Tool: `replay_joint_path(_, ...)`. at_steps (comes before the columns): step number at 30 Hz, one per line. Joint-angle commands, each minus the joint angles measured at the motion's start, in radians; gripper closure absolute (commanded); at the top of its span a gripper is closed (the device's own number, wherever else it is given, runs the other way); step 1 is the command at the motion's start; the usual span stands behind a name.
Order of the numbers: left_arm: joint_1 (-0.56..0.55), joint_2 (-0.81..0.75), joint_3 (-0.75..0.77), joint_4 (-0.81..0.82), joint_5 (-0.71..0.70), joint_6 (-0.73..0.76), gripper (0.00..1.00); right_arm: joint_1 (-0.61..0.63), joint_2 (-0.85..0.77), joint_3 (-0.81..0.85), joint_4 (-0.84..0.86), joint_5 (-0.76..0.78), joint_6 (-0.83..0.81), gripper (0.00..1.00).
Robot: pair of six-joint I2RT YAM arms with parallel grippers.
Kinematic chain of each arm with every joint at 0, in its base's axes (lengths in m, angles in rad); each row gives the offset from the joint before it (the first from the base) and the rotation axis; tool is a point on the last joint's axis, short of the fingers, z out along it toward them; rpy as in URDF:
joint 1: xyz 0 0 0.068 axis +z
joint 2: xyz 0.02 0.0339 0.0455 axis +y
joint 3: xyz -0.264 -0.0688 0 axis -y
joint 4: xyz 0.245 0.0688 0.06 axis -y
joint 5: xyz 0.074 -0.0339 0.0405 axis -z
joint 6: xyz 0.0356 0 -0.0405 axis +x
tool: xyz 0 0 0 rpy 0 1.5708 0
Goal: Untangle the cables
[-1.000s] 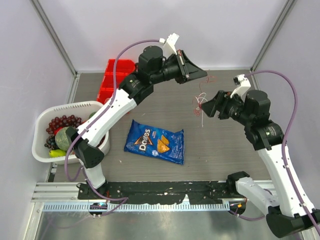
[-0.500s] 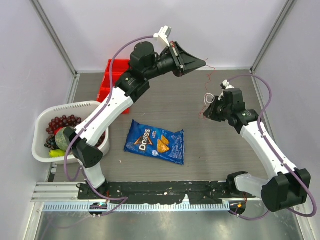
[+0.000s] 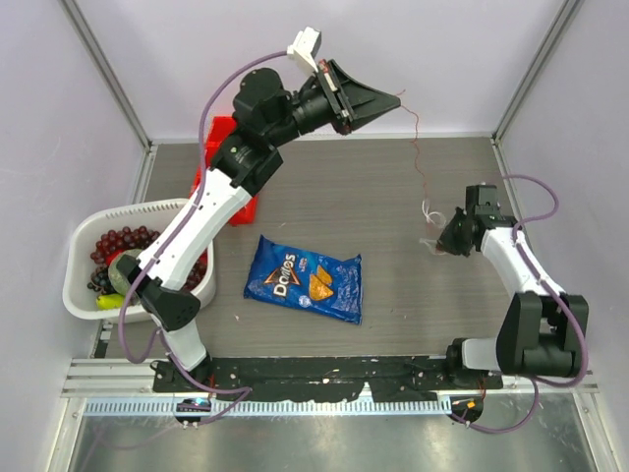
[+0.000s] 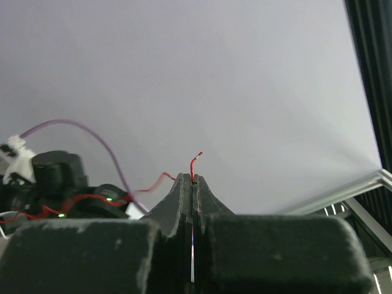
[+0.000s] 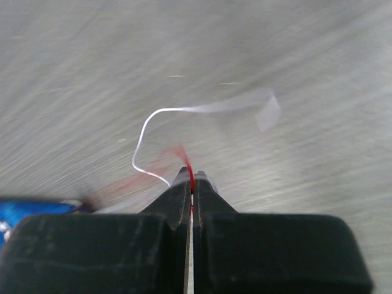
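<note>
A thin red cable (image 3: 417,147) stretches through the air between my two grippers. High at the back, my left gripper (image 3: 397,99) is shut on its upper end; a short red tip (image 4: 195,163) sticks out past the closed left gripper (image 4: 192,179). My right gripper (image 3: 434,242) is low over the table at the right, shut on the red cable's lower part (image 5: 189,172). A white cable (image 5: 144,132) curls in the air just ahead of the right gripper (image 5: 191,177), and a small white loop (image 3: 429,209) shows beside it from above.
A blue chip bag (image 3: 305,278) lies at the table's middle. A white basket (image 3: 77,228) of grapes and fruit stands at the left edge. A red bin (image 3: 218,149) sits at the back left, partly behind the left arm.
My right gripper has moved right and toward the near side and shut on the red cable. My left gripper has risen with its end, so the red cable is drawn out.
</note>
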Motion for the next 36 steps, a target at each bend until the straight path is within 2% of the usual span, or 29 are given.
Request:
replay_joint_path(1, 0.018, -0.03, 0.132, 0.03, 0.026, -0.014, 1.0, -0.066, 0.085, -0.03, -0.071, 0.055, 0.008, 0.99)
replay_joint_path(3, 0.022, -0.04, 0.181, 0.007, 0.016, 0.012, 1.0, -0.071, 0.105, -0.025, -0.088, 0.137, -0.006, 0.99)
replay_joint_path(7, 0.039, -0.064, 0.281, -0.073, -0.016, 0.098, 1.0, -0.076, 0.114, -0.016, -0.095, 0.177, -0.014, 0.99)
replay_joint_path(12, 0.062, -0.107, 0.298, -0.058, -0.043, 0.117, 1.0, -0.089, 0.159, -0.002, -0.106, 0.202, -0.019, 0.96)
replay_joint_path(16, 0.084, -0.118, 0.336, -0.052, -0.046, 0.1, 1.0, -0.099, 0.159, 0.008, -0.097, 0.164, -0.028, 0.91)
replay_joint_path(19, 0.093, -0.132, 0.336, -0.049, -0.047, 0.095, 1.0, -0.1, 0.151, 0.011, -0.1, 0.185, -0.028, 0.93)
replay_joint_path(21, 0.098, -0.145, 0.335, -0.047, -0.061, 0.103, 1.0, -0.115, 0.156, 0.012, -0.107, 0.187, -0.009, 0.99)
replay_joint_path(26, 0.131, -0.165, 0.336, -0.061, -0.061, 0.118, 1.0, -0.129, 0.133, 0.033, -0.12, 0.179, -0.031, 0.95)
replay_joint_path(28, 0.133, -0.176, 0.312, -0.085, -0.066, 0.134, 1.0, -0.129, 0.122, 0.065, -0.144, 0.194, -0.045, 0.87)
replay_joint_path(30, 0.135, -0.191, 0.274, -0.088, -0.064, 0.132, 1.0, -0.129, 0.113, 0.094, -0.172, 0.17, -0.054, 0.72)
replay_joint_path(31, 0.134, -0.196, 0.254, -0.091, -0.064, 0.129, 1.0, -0.126, 0.11, 0.108, -0.187, 0.159, -0.054, 0.57)
replay_joint_path(33, 0.136, -0.204, 0.222, -0.095, -0.063, 0.129, 1.0, -0.114, 0.095, 0.128, -0.215, 0.135, -0.049, 0.44)
replay_joint_path(36, 0.136, -0.213, 0.185, -0.087, -0.063, 0.131, 1.0, -0.097, 0.038, 0.156, -0.258, 0.124, -0.054, 0.38)
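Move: The left hand, high up, grips the tip of the red cable; the white cable still tangled with it lies some 18 cm to its right, about 4 cm farther out and roughly 47 cm below. The shut right fingers hold the lower end of the tangle, with most of the white cable about 3 cm ahead, 2 cm left and 3 cm below. The Doritos bag is about 31 cm left of the right hand, 8 cm back and 7 cm below. Keeping its pinch on the red cable's tip, the left hand lifts it about 12 cm and carries it as far to the left, drawing back some 5 cm and tilting its fingers upward, away from the right hand and the white cable. The right hand sinks about 6 cm towards the table with its hold, going also right and back and steepening by some 15 degrees, then stays low before its fingers open more than halfway and it rises about 4 cm, letting go of the cables. ##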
